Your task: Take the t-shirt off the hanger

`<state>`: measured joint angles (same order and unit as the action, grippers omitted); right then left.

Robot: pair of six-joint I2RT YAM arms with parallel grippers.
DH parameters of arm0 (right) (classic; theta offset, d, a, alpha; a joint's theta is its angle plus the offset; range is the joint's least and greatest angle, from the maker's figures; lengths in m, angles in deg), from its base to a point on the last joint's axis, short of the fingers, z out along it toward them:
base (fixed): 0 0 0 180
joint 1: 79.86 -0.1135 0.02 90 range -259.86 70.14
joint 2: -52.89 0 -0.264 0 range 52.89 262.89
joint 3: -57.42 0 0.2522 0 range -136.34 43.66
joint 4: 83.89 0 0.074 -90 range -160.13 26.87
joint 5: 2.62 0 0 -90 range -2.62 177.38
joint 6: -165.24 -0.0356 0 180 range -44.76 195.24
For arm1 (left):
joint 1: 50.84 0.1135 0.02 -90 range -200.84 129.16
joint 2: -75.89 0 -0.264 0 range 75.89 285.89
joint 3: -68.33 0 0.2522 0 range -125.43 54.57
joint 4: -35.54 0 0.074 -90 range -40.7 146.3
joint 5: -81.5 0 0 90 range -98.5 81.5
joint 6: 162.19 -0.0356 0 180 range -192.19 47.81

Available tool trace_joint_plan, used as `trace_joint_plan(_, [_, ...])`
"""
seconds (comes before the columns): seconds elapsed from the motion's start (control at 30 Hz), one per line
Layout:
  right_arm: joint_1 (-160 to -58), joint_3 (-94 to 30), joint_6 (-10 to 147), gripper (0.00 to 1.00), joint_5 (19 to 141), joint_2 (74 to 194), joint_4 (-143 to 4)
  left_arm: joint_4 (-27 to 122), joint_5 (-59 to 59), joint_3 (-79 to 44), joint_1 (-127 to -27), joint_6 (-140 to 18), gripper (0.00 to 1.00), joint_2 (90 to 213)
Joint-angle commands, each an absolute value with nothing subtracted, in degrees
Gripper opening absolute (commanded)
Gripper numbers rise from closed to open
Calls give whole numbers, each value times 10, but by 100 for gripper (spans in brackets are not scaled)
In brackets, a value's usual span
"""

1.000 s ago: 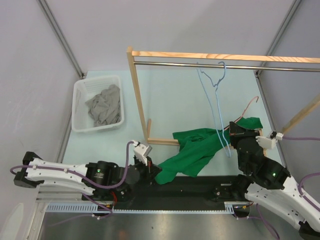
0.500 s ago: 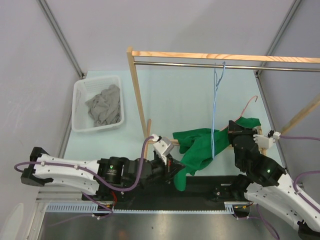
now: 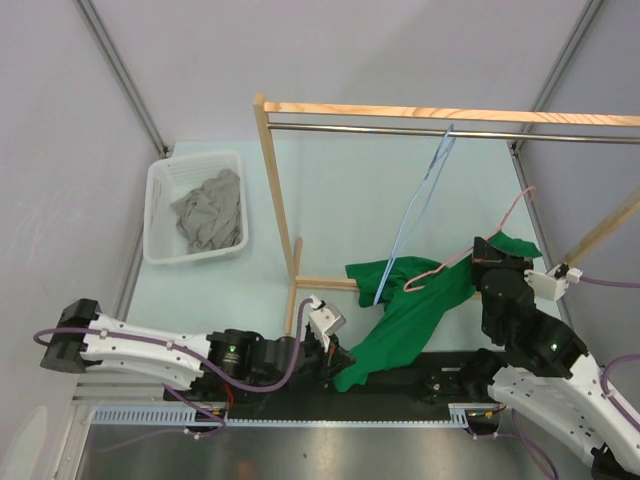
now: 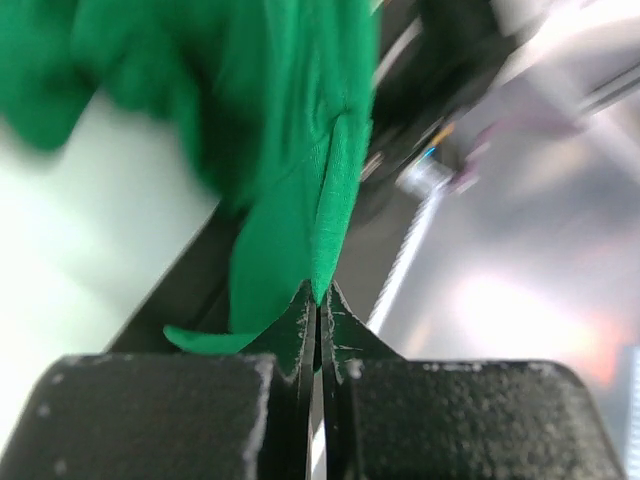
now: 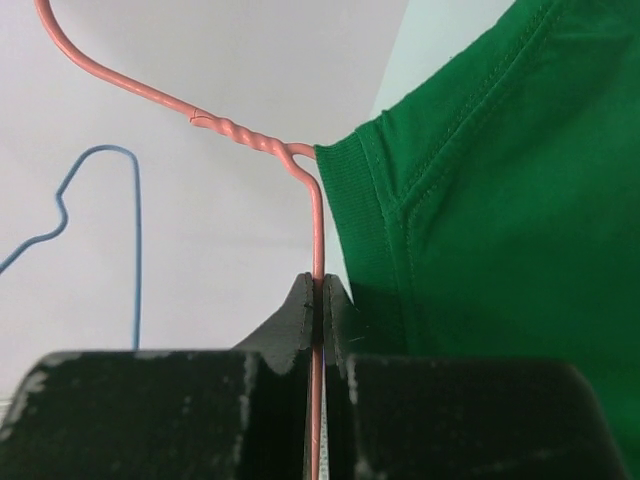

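Observation:
The green t-shirt (image 3: 405, 315) is stretched between my two grippers, its lower end near the table's front edge. My left gripper (image 3: 338, 362) is shut on the shirt's hem (image 4: 320, 250). My right gripper (image 3: 487, 258) is shut on the pink wire hanger (image 5: 316, 230), just below its twisted neck. The hanger's hook (image 3: 517, 205) points up and away, and one pink arm (image 3: 430, 272) shows bare outside the cloth. The shirt's collar (image 5: 365, 220) lies right beside the hanger's neck.
A wooden rack with a metal rail (image 3: 400, 128) stands at the back; a blue wire hanger (image 3: 415, 210) swings from it, tilted towards the shirt. A white bin (image 3: 160, 215) with a grey garment (image 3: 210, 210) sits at the left.
My left gripper has pulled the shirt's lower end down and towards the front edge. My right gripper has moved right with the hanger, and a pink arm has come out. The blue hanger swung.

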<state>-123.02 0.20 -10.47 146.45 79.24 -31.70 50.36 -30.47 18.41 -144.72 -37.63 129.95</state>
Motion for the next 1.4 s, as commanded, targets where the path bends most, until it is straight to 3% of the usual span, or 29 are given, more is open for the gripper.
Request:
trace_joint_plan(0.0, [-1219, -26, -144, 0, 1480, 765, -316, 529, -327, 228, -1448, -276, 0, 1299])
trace_joint_plan(0.23, [-1217, -57, -89, 0, 1357, 723, -308, 560, -309, 188, -1358, -291, 0, 1305])
trace_joint_plan(0.47, [-1220, -43, -11, 0, 1103, 645, -343, 547, -276, 109, -1319, -341, 0, 1369])
trace_joint_plan(0.67, [-1220, -98, -83, 0, 1003, 611, -237, 548, -269, 29, -1286, -336, 0, 1461])
trace_joint_plan(0.83, [-1219, -194, -12, 0, 928, 633, -157, 549, -264, 6, -1260, -330, 0, 1488])
trace_joint_plan(1.07, [-1216, -285, 207, 0, 938, 639, -146, 558, -258, 50, -1242, -304, 0, 1453])
trace_joint_plan(1.23, [-1230, -233, 344, 0, 993, 621, -224, 569, -245, 70, -1241, -288, 0, 1425])
trace_joint_plan(1.37, [-1244, -171, 438, 0, 985, 606, -367, 579, -242, 94, -1241, -282, 0, 1388])
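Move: The green t-shirt's middle, slung between the hands, lies about 10 cm ahead and 15 cm right of the left fingers, at roughly their height; from the right fingers it is some 10 cm back, 13 cm left and 9 cm lower. The rack's lower bar runs about 20 cm ahead of the left hand and 16 cm below it. The blue hanger hangs roughly 9 cm ahead of the right hand, 12 cm left and 5 cm higher. Back towards the base and up, the right hand draws the pink hanger out of the shirt, keeping its pinch beside the neck: about 15 cm back and 11 cm up, bowing left on the way and swinging some 50 degrees counter-clockwise. The left hand, still pinching the hem, dips quickly, then carries it about 11 cm forward towards the rack's lower bar, regaining most of that height. ##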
